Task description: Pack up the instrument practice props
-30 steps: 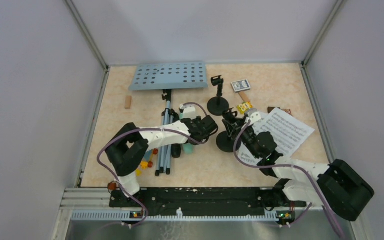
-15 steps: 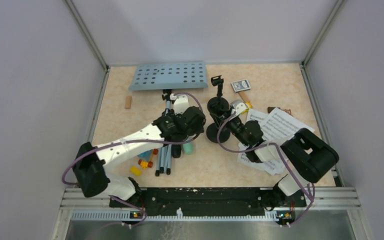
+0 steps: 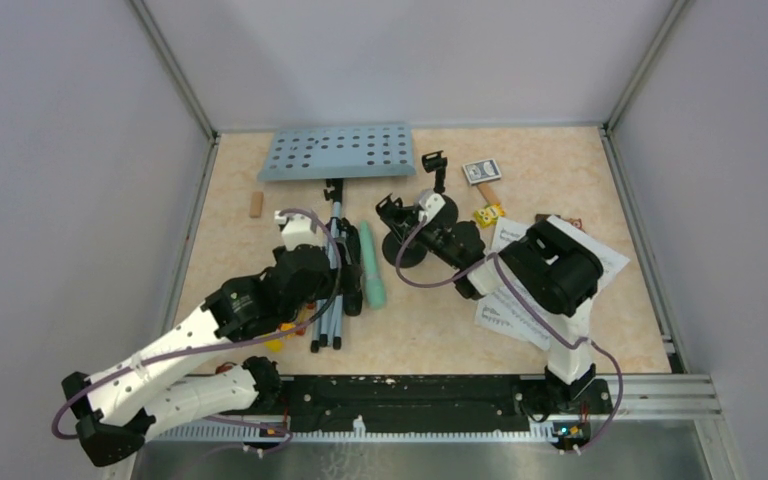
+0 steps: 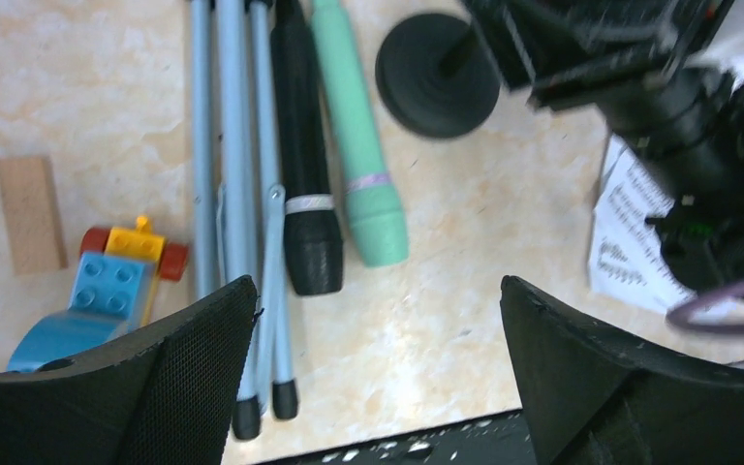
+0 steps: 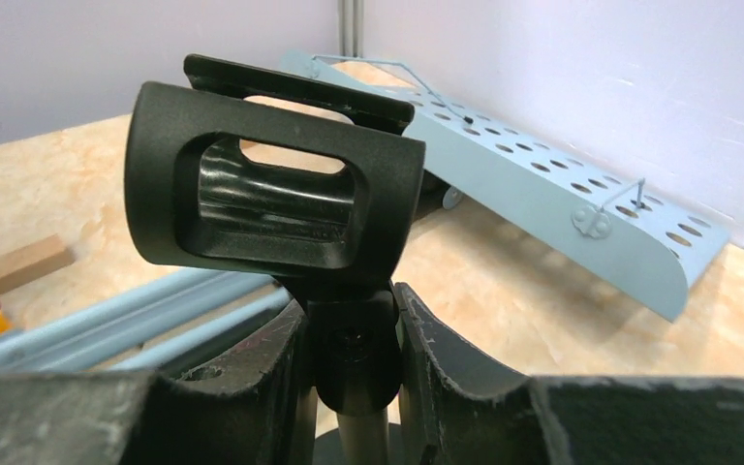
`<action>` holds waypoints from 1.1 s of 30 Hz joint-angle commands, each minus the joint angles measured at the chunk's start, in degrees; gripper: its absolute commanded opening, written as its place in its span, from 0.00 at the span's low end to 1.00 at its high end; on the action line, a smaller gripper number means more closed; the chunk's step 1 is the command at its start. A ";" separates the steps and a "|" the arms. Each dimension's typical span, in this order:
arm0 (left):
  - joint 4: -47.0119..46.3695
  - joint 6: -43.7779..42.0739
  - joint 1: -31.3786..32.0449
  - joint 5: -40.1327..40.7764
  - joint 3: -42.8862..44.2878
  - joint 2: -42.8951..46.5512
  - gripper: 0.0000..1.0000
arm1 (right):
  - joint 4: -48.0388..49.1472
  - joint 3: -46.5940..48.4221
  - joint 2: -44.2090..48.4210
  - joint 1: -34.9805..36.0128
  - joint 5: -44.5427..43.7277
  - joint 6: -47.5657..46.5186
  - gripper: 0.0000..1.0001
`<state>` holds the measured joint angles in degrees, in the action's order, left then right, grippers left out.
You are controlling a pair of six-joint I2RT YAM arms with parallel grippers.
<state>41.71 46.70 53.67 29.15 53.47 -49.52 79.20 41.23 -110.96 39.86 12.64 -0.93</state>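
Observation:
The pale-blue music desk (image 3: 340, 152) lies flat at the back, its silver tripod pole (image 3: 332, 285) running toward me. Beside the pole lie the black microphone (image 4: 302, 174) and the mint-green microphone (image 3: 370, 265). My left gripper (image 4: 376, 291) hangs open above them, holding nothing. My right gripper (image 5: 354, 339) is shut on the stem of a black mic holder (image 3: 407, 250), just under its clip (image 5: 271, 184). The other mic holder (image 3: 433, 162) stands behind it. The white sheet-music pages (image 3: 570, 262) lie under the right arm, partly hidden.
Colourful toy bricks (image 4: 116, 271) and a tan wooden block (image 4: 31, 213) lie left of the tripod pole. Another tan block (image 3: 255, 204) sits at the back left. A card box (image 3: 481, 169) and a small yellow toy (image 3: 488, 214) lie at the back right. Walls enclose three sides.
My left gripper has opened wider and drawn back to the left, uncovering the mint-green microphone. My right gripper has carried the mic holder leftward and toward the back.

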 commanded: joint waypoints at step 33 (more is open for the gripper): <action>7.56 4.15 -0.14 6.93 -7.15 8.72 0.99 | -82.01 4.94 37.55 2.22 -21.77 19.81 0.86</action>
<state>49.82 50.50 53.67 33.15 46.81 -41.17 38.59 36.25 -77.87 42.63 -1.50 11.25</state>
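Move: The free patch where the held microphone stand is to go lies about 5 cm ahead of the right hand and 4 cm to its left, some 11 cm below. The other microphone stand is roughly 11 cm ahead and 9 cm right; the mint microphone lies 5 cm back and 9 cm left, with the black microphone another 5 cm left of it. From the left hand, that patch is about 18 cm ahead, 10 cm right and 20 cm down. The microphone stand, still pinched at its neck, is carried level about 6 cm forward and left, beside the other stand. There the right fingers open wide and let go; the hand backs off about 10 cm and as far right, rising 5 cm and tipping down. The empty, open left hand drifts left, down and back. ##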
